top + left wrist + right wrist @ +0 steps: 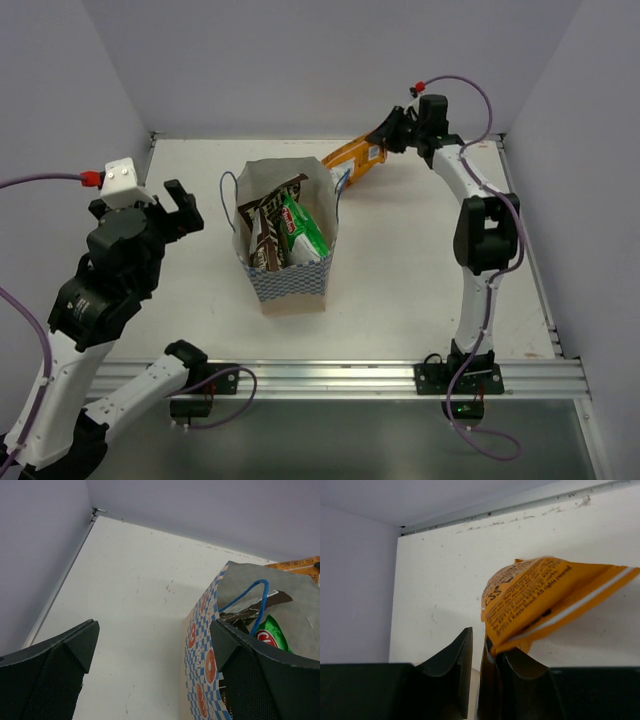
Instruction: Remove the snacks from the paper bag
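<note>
The paper bag [290,285] stands upright mid-table, its checkered wall [200,645] close beside my left gripper's right finger. Inside it show a green-and-white snack [305,235] [272,635] and dark brown snacks [268,235] [277,597]. My left gripper [172,212] [154,630] hovers wide open left of the bag, holding nothing. Behind the bag's far right corner, the orange snack [355,160] [545,595] sticks out from my right gripper [385,135] [485,640]. Its jaws stand slightly parted: the packet's edge leans on the right finger, with a gap to the left finger.
White walls close the table at the back and both sides. A blue cord handle [250,592] arches over the bag's mouth. The aluminium rail [330,380] with both arm bases runs along the near edge.
</note>
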You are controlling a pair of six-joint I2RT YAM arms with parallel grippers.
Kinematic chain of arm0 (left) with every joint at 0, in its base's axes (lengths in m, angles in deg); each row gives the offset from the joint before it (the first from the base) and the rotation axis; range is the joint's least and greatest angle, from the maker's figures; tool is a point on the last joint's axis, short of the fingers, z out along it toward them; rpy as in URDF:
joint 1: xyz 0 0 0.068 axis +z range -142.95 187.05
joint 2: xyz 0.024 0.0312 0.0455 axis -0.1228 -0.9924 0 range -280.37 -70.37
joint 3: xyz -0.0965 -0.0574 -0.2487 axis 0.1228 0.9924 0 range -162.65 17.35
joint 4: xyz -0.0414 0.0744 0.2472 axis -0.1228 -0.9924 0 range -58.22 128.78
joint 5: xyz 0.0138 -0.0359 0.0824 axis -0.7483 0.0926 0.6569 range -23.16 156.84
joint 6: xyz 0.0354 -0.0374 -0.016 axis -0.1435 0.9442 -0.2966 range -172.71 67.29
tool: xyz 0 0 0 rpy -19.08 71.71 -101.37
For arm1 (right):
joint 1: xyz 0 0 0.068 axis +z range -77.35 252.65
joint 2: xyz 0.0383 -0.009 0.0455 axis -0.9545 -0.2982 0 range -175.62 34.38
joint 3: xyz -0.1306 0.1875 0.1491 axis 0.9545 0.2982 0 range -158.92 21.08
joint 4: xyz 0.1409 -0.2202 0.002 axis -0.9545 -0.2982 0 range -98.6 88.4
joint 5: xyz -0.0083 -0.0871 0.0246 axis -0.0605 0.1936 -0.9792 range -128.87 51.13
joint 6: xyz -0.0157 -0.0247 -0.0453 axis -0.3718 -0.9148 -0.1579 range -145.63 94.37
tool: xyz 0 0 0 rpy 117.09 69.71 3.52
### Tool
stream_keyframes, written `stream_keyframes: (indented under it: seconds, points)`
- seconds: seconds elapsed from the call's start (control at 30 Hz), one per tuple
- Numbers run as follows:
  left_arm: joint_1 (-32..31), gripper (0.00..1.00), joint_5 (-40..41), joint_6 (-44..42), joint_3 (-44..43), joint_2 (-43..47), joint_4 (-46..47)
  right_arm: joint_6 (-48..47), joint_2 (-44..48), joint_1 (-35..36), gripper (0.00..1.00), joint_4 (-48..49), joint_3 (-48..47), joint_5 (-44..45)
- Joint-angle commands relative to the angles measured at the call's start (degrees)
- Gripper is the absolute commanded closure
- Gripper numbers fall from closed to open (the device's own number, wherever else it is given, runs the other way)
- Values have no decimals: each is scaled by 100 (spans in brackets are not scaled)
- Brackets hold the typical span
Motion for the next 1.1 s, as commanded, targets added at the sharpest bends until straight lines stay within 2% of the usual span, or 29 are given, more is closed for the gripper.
stream_keyframes:
  seconds: [0.0,0.07,0.13,0.17,0.23,0.27,0.3,0.4,0.43,0.5,0.67,0.7,0.83,0.97,1.07]
  points:
    - [3,0,-108,138,-32,-66,-13,111,-436,-186,73,-32,-214,-232]
    - [3,0,-161,138,-6,-92,-13,15,-560,-265,60,-391,-276,-214]
    - [-6,0,-205,121,12,-101,-21,-178,-552,-309,56,-664,-294,-127]
    - [-6,0,-223,103,12,-101,-21,-223,-491,-326,50,-988,-285,48]
    - [-6,0,-267,42,12,-118,5,-424,-124,-353,40,-1262,-145,628]
    - [3,0,-293,7,21,-127,14,-503,35,-353,28,-1551,-110,891]
    - [3,0,-302,-20,29,-127,23,-583,193,-353,23,-1745,-101,1485]
    - [3,0,-363,-134,38,-162,101,-1056,817,-361,6,-2563,-267,2324]
    - [-6,0,-398,-195,47,-171,154,-1154,993,-362,5,-2747,-346,2752]
    - [3,0,-486,-240,38,-189,198,-1338,1608,-353,2,-3161,-408,3045]
    - [3,0,-759,-319,29,-250,313,-2243,3146,85,2,-3136,-180,3046]
    - [3,0,-837,-328,21,-259,313,-2566,3574,470,2,-3118,-188,3108]
    - [-6,0,-891,-372,-76,-198,304,-3246,4298,1745,2,-3074,-381,3345]
    - [-6,0,-961,-626,-67,-75,374,-3562,4388,3158,2,-3179,-671,3187]
    - [-6,0,-1040,-749,-111,4,304,-3686,4055,3933,2,-3451,-1144,3275]
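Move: The orange snack packet still hangs in the right fingers; the bare table spot it goes to is almost straight below them, roughly 18 cm down and 2 cm farther out. From this hand the paper bag's middle stands about 27 cm back, 20 cm to the left and 8 cm lower, with the green packet in it some 28 cm back and 17 cm left, 3 cm lower. From the left hand the spot lies about 37 cm ahead, 40 cm right and 36 cm down. Down about 9 cm goes the right hand, veering right as its slightly parted fingers spread wide and let go of the orange packet over the table. It then pulls back and climbs some 40 cm, curving left again to end high beside the bag, fingers tilted up. The open left hand drifts some 3 cm right towards the bag. ##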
